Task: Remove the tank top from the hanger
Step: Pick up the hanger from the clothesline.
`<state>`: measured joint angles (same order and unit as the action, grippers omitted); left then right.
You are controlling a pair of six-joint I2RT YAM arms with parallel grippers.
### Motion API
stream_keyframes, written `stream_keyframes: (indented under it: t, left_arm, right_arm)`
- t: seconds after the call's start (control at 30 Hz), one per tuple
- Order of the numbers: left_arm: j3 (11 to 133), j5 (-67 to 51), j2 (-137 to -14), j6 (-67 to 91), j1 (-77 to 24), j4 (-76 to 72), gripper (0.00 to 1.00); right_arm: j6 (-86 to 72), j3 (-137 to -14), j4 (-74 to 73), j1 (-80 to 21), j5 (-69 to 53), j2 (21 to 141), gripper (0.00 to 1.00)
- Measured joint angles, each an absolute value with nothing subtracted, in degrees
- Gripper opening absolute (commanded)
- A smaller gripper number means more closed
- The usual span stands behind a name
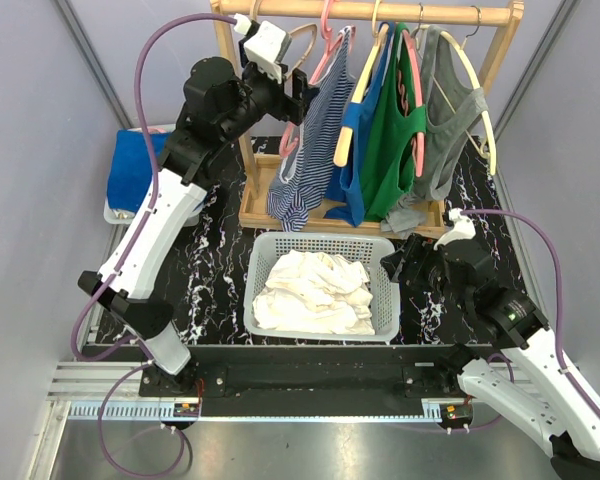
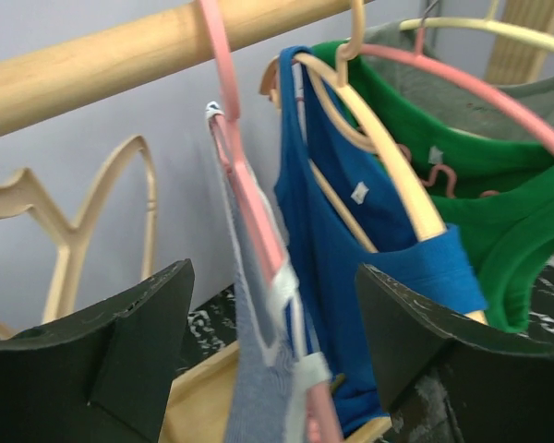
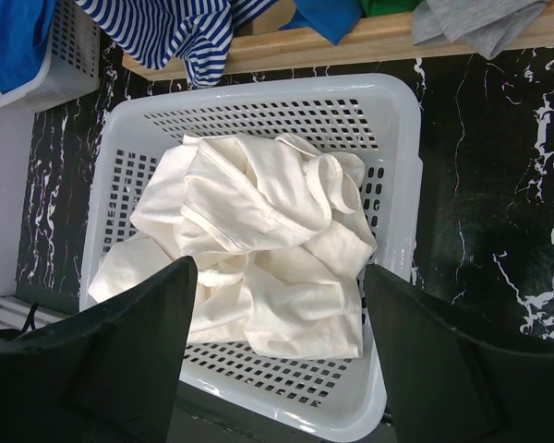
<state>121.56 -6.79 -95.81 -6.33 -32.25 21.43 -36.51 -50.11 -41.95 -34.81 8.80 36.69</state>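
A blue-and-white striped tank top (image 1: 308, 160) hangs on a pink hanger (image 1: 326, 42) at the left of the wooden rail (image 1: 400, 14). My left gripper (image 1: 302, 100) is raised beside it and stands open. In the left wrist view the pink hanger (image 2: 251, 208) and the striped tank top's strap (image 2: 258, 369) pass between the spread fingers of the left gripper (image 2: 275, 341), and neither finger touches them. My right gripper (image 1: 405, 262) hovers open and empty over the white basket's right side; in the right wrist view the right gripper (image 3: 279, 341) has nothing between its fingers.
Blue (image 1: 365, 150), green (image 1: 392, 140) and grey (image 1: 450, 120) tank tops hang on further hangers. An empty wooden hanger (image 2: 92, 217) hangs at the left. The white basket (image 1: 320, 243) holds crumpled white cloth (image 1: 315, 290). A bin with blue cloth (image 1: 130, 165) stands far left.
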Motion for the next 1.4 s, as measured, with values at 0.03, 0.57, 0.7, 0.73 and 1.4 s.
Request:
stream_keyframes:
  t: [0.03, 0.57, 0.7, 0.73, 1.4]
  left_arm:
    - [121.73, -7.42, -95.83, -5.30, -32.29, 21.50, 0.77]
    - [121.36, -10.20, -98.85, -1.32, -33.08, 22.94, 0.74]
    - [121.19, -10.15, -99.39, -1.89, -33.08, 23.11, 0.72]
    - [120.95, -10.15, -99.39, -1.98, -33.08, 23.11, 0.72]
    - [118.76, -6.98, -100.66, -7.64, -32.95, 23.92, 0.06]
  right_arm:
    - [-36.51, -49.98, -42.02, -34.81, 8.80, 36.64, 0.82]
    - [-36.93, -49.50, -43.03, -34.81, 8.80, 36.60, 0.82]
    - [-36.93, -49.50, -43.03, -34.81, 8.82, 36.60, 0.82]
    - [-36.93, -49.50, -43.05, -34.81, 8.82, 36.60, 0.82]
    - [-36.93, -49.08, -43.09, -34.81, 8.84, 36.42, 0.82]
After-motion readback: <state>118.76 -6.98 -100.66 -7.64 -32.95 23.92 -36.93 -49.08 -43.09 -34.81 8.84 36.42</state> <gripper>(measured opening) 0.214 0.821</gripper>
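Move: The near arm of the pink hanger, with the striped tank top on it, lies about 7 cm below the left hand, some 2 cm ahead and 2 cm to its right. The blue tank top hangs roughly 11 cm to that hand's right, level with it fore-and-aft and 12 cm lower; the bare wooden hanger is about 7 cm ahead, 1 cm left and slightly lower. From the right hand, the pink hanger's arm is some 23 cm ahead, 19 cm left and 20 cm higher. Bring the open left gripper a few centimetres right first, then lower it about 7 cm along the pink hanger's near arm, tipping the fingers slightly downward and easing forward some 2 cm near the end. Once the strap-covered arm stands between the pads, draw the fingers most of the way shut around it and the striped cloth. ##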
